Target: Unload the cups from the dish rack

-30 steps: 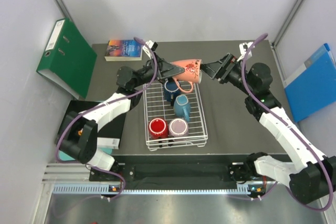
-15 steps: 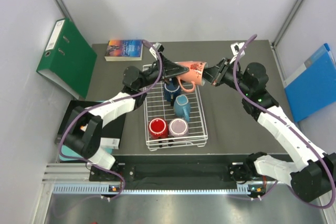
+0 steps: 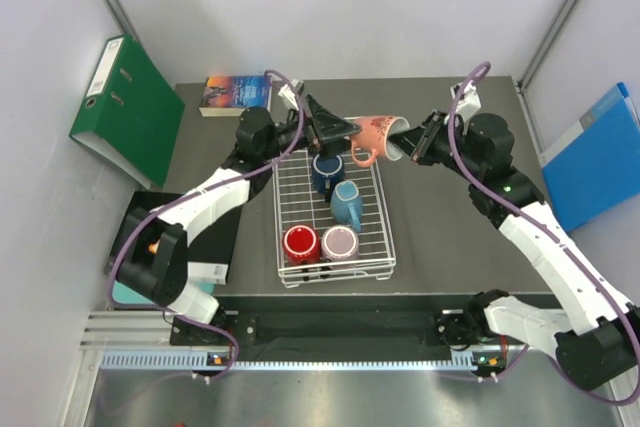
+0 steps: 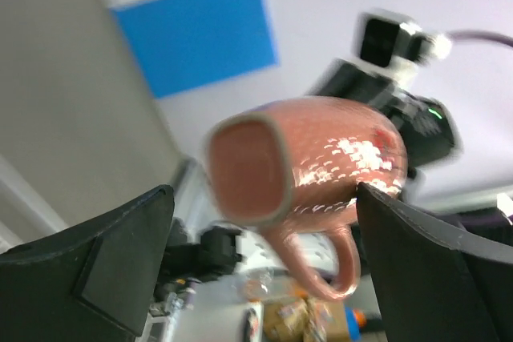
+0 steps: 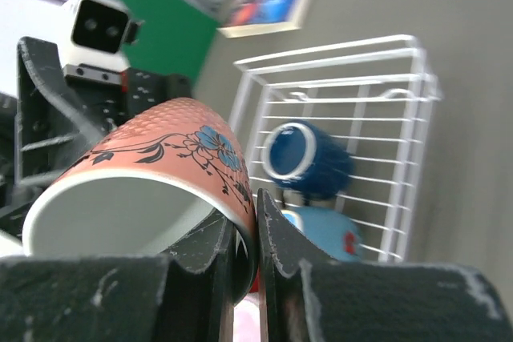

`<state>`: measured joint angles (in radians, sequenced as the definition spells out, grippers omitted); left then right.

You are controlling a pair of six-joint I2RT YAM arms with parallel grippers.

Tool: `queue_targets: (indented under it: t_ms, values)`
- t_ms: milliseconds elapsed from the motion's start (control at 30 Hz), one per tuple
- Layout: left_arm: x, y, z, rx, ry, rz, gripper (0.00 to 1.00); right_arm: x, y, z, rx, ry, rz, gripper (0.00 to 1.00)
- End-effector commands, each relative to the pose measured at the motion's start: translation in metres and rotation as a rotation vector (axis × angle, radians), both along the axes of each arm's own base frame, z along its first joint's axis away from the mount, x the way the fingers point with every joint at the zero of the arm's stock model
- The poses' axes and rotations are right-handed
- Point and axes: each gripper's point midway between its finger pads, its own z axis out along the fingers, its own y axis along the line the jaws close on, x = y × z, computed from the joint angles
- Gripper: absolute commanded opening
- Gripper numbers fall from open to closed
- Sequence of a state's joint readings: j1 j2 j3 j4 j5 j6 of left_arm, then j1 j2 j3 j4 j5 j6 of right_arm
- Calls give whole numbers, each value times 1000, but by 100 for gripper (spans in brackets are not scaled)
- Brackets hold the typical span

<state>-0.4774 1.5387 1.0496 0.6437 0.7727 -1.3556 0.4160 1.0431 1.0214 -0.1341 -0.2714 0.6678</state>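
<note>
The salmon-pink mug (image 3: 378,135) hangs on its side above the far end of the white wire dish rack (image 3: 385,247). My right gripper (image 3: 410,143) is shut on its rim; in the right wrist view (image 5: 244,234) one finger is inside the white interior and one outside the mug (image 5: 152,178). My left gripper (image 3: 338,131) is open at the mug's base; in the left wrist view (image 4: 264,258) its fingers stand wide apart around the mug (image 4: 321,158). In the rack are the dark blue mug (image 3: 325,172), teal mug (image 3: 347,204), red mug (image 3: 300,242) and pale mauve mug (image 3: 340,242).
A book (image 3: 238,94) lies at the table's far left. A green binder (image 3: 125,107) leans on the left wall and a blue folder (image 3: 600,157) on the right wall. A black pad (image 3: 175,232) lies left of the rack.
The pink mug has shifted a little to the right with my right gripper on its rim. My left gripper has followed its base rightward with the forearm raised.
</note>
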Motion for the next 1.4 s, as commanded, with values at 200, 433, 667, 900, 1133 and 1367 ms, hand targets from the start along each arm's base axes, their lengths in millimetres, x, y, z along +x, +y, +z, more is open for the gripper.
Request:
queue_targets:
  t_ms: [200, 433, 667, 900, 1133, 1367]
  values:
    - [56, 116, -73, 486, 189, 626, 99, 32, -94, 57, -294, -11, -496, 0]
    - [27, 147, -94, 798, 271, 606, 99, 86, -150, 30, -506, 209, -749, 0]
    - [3, 177, -93, 948, 268, 677, 99, 148, -182, -4, -340, 412, -866, 0]
    - [-12, 187, -119, 1041, 337, 695, 99, 200, -224, -46, -369, 585, -1033, 0]
    - [-5, 203, -136, 1168, 376, 731, 99, 206, -293, -120, -321, 762, -1172, 0]
    - [-1, 200, -156, 1202, 423, 711, 99, 218, -308, -148, -376, 810, -1168, 0]
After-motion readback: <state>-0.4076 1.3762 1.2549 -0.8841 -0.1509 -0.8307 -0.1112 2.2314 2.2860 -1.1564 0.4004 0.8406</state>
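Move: The right hand already pinches the orange cup's rim; the open far-right table where the cup is headed lies about 20 cm ahead, 29 to its right and 28 down. From the left hand, already wide open by the cup's base, the orange cup's middle is 6 cm right and 1 back. About 25 cm below the left hand, the dark blue cup lies 3 ahead and 6 left, the light blue cup 5 back and 1 left, and the red cup 16 back and 13 left. Swinging right and forward, the right arm keeps its pinch on the orange cup and carries it about 30 cm right and 20 forward off the rack, first rising a little, then sinking, fingers turning clockwise and down. Meanwhile the open left hand arcs forward, then back, withdrawing 20 cm left and 16 down to the rack's left side, fingers swinging down. ##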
